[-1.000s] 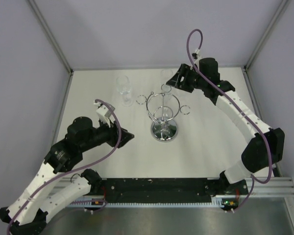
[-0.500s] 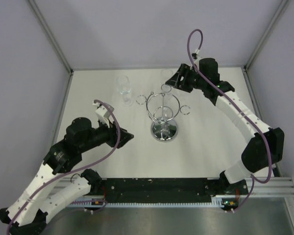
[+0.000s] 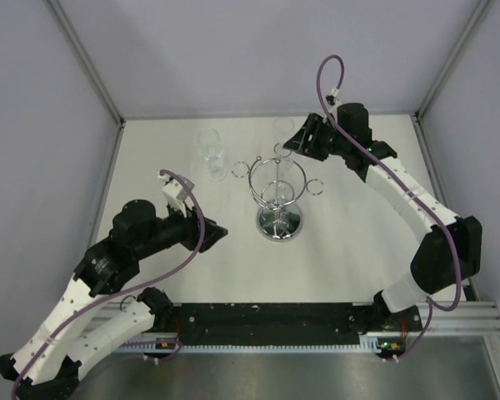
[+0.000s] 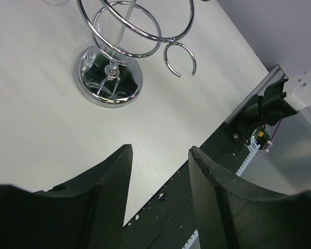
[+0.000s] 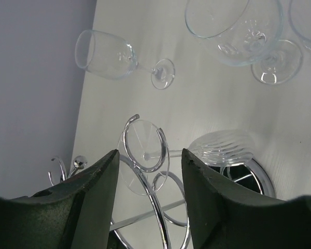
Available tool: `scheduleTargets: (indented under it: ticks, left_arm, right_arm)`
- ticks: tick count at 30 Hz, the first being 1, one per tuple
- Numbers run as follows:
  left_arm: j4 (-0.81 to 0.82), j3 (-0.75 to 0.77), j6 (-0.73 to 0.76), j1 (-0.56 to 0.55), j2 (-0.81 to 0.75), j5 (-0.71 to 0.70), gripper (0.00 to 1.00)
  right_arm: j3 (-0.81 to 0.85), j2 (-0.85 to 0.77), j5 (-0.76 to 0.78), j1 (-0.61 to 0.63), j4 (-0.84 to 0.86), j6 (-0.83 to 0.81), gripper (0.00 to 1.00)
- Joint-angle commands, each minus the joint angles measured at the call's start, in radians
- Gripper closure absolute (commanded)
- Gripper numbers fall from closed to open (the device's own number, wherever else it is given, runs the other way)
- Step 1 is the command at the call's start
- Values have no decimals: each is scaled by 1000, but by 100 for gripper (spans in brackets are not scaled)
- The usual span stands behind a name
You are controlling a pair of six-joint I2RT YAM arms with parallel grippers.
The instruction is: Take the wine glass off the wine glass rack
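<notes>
The chrome wine glass rack [image 3: 279,200] stands mid-table on its round mirrored base [image 4: 109,79]. A clear wine glass [image 5: 145,155] hangs upside down from a small ring at the rack's far side, its bowl [image 5: 223,148] lower down. My right gripper [image 5: 150,151] is open at that ring, and the glass's foot shows in the gap between its fingers; I cannot tell if they touch it. In the top view the right gripper [image 3: 290,143] sits just behind the rack. My left gripper [image 4: 160,153] is open and empty, well above the table, left of the rack [image 3: 215,233].
A wine glass [image 3: 210,154] stands on the table left of the rack. Another glass stands behind the rack near the back wall. Grey walls close the table on three sides. A black rail [image 3: 267,317] runs along the near edge.
My right gripper has edged a little toward the rack's far ring and its jaws have narrowed slightly. The left arm has barely moved.
</notes>
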Motion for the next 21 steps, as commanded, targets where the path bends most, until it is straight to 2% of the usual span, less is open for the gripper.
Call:
scheduleTargets:
  ticks: [1,7,12,21]
  left_arm:
    - [46,-2,-13,2,1,5,47]
    - [50,-10,-18,2,0,6,47]
    - [54,-11,-20,0,1,8,47]
    - [54,-16,-21,2,0,6,47]
  right_arm:
    - [1,-37,-33,-11,47,-1,51]
    - [-2,-51,-64,-11,50,4,62]
    - [-3,-63,-76,-11,58,13,76]
    - [-6,-70,-98,-11,75,31,80]
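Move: At the rack's far hook, the right hand has its open fingers about the rim of the hanging wine glass's foot, whose middle lies roughly 2 cm ahead, 2 cm left and 1 cm below. The rack's centre is about 6 cm back, 4 cm left and 12 cm below; a far standing glass some 15 cm ahead, 2 cm left, 17 cm below; a near standing glass about 5 cm ahead, 11 cm right, 17 cm below. From the left hand, the foot lies roughly 21 cm ahead, 15 cm right, 3 cm below. Closing from about half open to a narrow gap, the right hand's fingers pinch the rim of the glass's foot while easing back and a little left, a bit over 1 cm back in all. Late on, with the fingers nearly shut, the hand rises about 1.5 cm to lift the foot off the hook, the wrist hardly turning. ##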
